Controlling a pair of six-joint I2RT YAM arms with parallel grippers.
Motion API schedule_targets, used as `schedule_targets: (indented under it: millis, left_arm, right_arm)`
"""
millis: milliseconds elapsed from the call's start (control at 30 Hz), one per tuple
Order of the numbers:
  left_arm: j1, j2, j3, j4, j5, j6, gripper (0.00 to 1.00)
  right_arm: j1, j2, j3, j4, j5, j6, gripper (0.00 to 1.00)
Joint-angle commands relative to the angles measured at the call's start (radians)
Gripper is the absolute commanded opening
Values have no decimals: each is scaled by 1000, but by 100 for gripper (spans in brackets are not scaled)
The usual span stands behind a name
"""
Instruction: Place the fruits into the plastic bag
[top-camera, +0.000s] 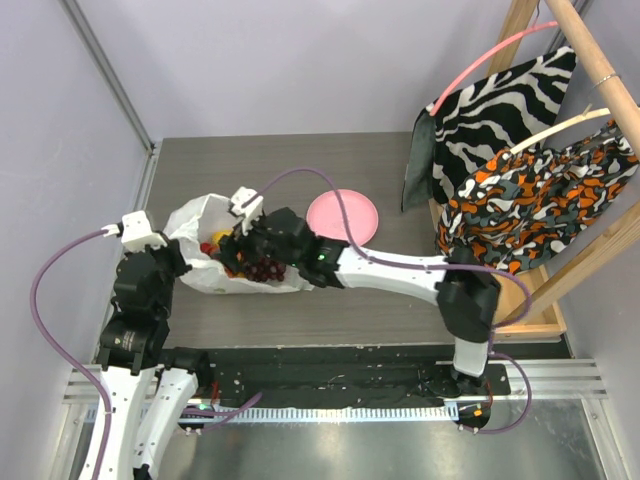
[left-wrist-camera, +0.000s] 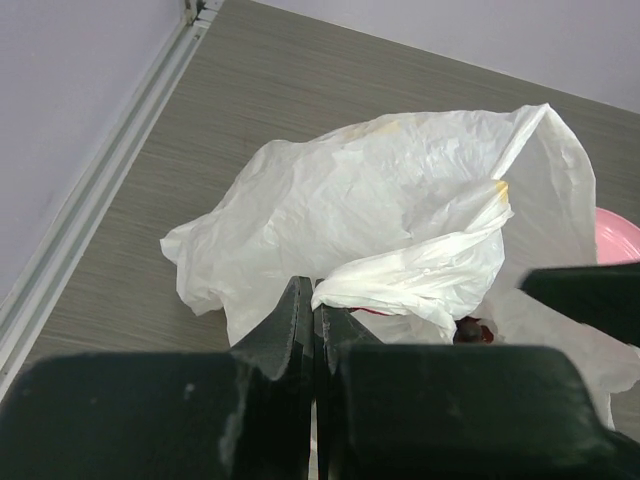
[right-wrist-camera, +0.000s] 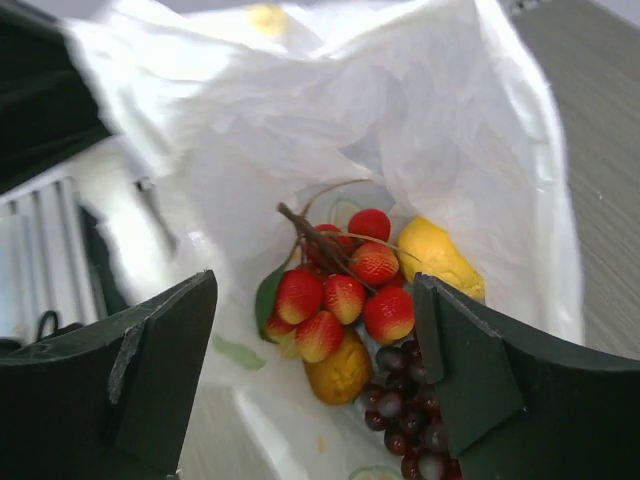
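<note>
The plastic bag (top-camera: 197, 219) lies on the table with its mouth facing right. My left gripper (left-wrist-camera: 318, 300) is shut on a fold of the bag's (left-wrist-camera: 380, 200) edge, holding it up. Inside the bag (right-wrist-camera: 450, 130) lie the fruits: a bunch of red fruits (right-wrist-camera: 345, 290) on a stem, a yellow lemon (right-wrist-camera: 437, 257), an orange fruit (right-wrist-camera: 340, 372) and a dark grape bunch (right-wrist-camera: 400, 420). My right gripper (right-wrist-camera: 315, 300) hangs open just above them, inside the bag's mouth, with nothing between its fingers. From above, the fruits (top-camera: 258, 268) show at the bag's mouth under the right gripper (top-camera: 240, 245).
A round pink plate (top-camera: 343, 215) sits right of the bag. A wooden rack (top-camera: 560, 250) at the right carries a zebra-striped cloth (top-camera: 490, 110) and an orange patterned cloth (top-camera: 540, 200). Walls close the table at the back and left.
</note>
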Motion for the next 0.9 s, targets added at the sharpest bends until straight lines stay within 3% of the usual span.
schedule_targets:
  millis: [0,167,300,400,633,867]
  left_arm:
    - [-2,-5,4,17,-50,-19,0]
    - [-2,-3,2,17,-50,-19,0]
    - [-2,12,7,17,-49,-25,0]
    - [-1,21,8,16,-43,-27,0]
    - [-2,31,8,17,-39,-24,0]
    - [-1,46,11,14,-44,-22,0]
  right_arm:
    - [5,-198,-118,156,-65,25,88]
    - [5,-356,-272,139,56,26,86]
    - [6,-506,-436,162,297,23,84]
    - [6,-560,-487,70,359,3,84]
    - [6,-546,-527,-74,393,25,86]
    - [6,-506,-548,-81,322,59,82]
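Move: The right hand, empty and open, is over the bag's mouth. The bag's free right end is about 16 cm to its right, 3 cm back and 7 cm lower. The grapes are some 5 cm right and 2 cm back, the strawberries about 3 cm left and level with it, both roughly 10 cm below. The pink plate is about 25 cm right, 11 cm ahead and 12 cm down. From the left hand, that free end is roughly 25 cm right, 4 cm back and 8 cm lower. Rightward in an arch, the right hand backs out over the grapes, rising about 7 cm and drawing slightly back, then sinks some 9 cm towards the bag's free right end. It covers roughly 16 cm sideways, turning about 20 degrees clockwise with fingers still wide open. The left hand keeps its pinch on the rim. ##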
